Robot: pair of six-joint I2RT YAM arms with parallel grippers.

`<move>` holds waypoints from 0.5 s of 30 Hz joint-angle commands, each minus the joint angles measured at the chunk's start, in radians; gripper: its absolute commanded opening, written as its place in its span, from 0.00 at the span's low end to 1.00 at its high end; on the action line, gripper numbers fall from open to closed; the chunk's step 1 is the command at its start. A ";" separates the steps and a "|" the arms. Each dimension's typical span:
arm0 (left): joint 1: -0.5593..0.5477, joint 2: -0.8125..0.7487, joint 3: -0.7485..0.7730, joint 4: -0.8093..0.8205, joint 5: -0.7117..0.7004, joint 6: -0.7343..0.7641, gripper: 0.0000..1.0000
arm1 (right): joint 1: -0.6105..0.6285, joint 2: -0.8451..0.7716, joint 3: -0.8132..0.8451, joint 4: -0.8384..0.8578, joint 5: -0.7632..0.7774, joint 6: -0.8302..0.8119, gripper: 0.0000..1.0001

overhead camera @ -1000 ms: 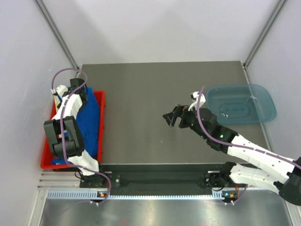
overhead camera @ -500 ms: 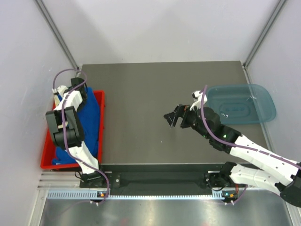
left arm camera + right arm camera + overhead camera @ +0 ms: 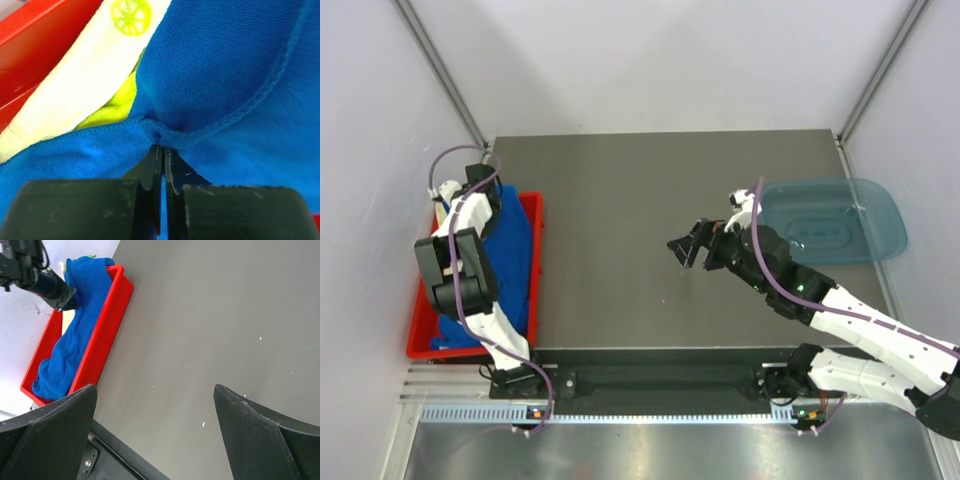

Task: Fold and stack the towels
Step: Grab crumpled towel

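A royal blue towel (image 3: 510,260) lies heaped in the red tray (image 3: 536,250) at the table's left edge. My left gripper (image 3: 483,198) is at the tray's far end, shut on a pinched fold of that blue towel (image 3: 225,65); the jaws (image 3: 162,147) meet on the hem. Under the blue cloth shows a pale yellow towel with a green print (image 3: 80,85) and a bright green towel (image 3: 112,107). My right gripper (image 3: 682,250) hovers open over the middle of the table, nothing between its fingers (image 3: 155,387). From there the blue towel (image 3: 75,340) and tray (image 3: 107,320) are seen.
A translucent blue bin (image 3: 832,220) sits at the table's right edge, beside my right arm. The dark grey table (image 3: 620,200) lies between tray and bin. White walls close in on both sides.
My left gripper has shut on the blue towel at the tray's far end. The right arm has barely moved and stays open.
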 commanded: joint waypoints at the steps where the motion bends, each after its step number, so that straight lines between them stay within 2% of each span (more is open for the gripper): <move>1: 0.006 -0.111 0.030 -0.002 0.051 0.003 0.00 | -0.007 -0.029 0.053 0.016 -0.009 0.009 1.00; 10: -0.014 -0.321 -0.034 -0.018 0.151 0.008 0.00 | -0.009 -0.018 0.042 0.017 0.023 0.004 1.00; 15: -0.107 -0.439 -0.091 -0.007 0.159 0.020 0.00 | -0.009 -0.009 0.035 0.020 0.035 0.001 1.00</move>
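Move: My left fingertips are already shut on the left edge of the blue towel, near the far end of the box; the bulk of this towel lies about 8 cm to my right, 10 cm back and a little lower. The yellow towel shows some 3 cm left and 5 cm back, the red box's middle about 4 cm right and 11 cm back. From my open right hand the blue towel lies roughly 43 cm left, 4 cm ahead and 20 cm down. I keep the blue towel's edge pinched in my closed left fingers and pull it briskly up off the pile, about 11 cm. As it rises I swing to the right, gently at first and then faster, some 5 cm in all, drifting slightly back near the end, while the wrist tilts about 20 degrees so the fingertips swing forward. ##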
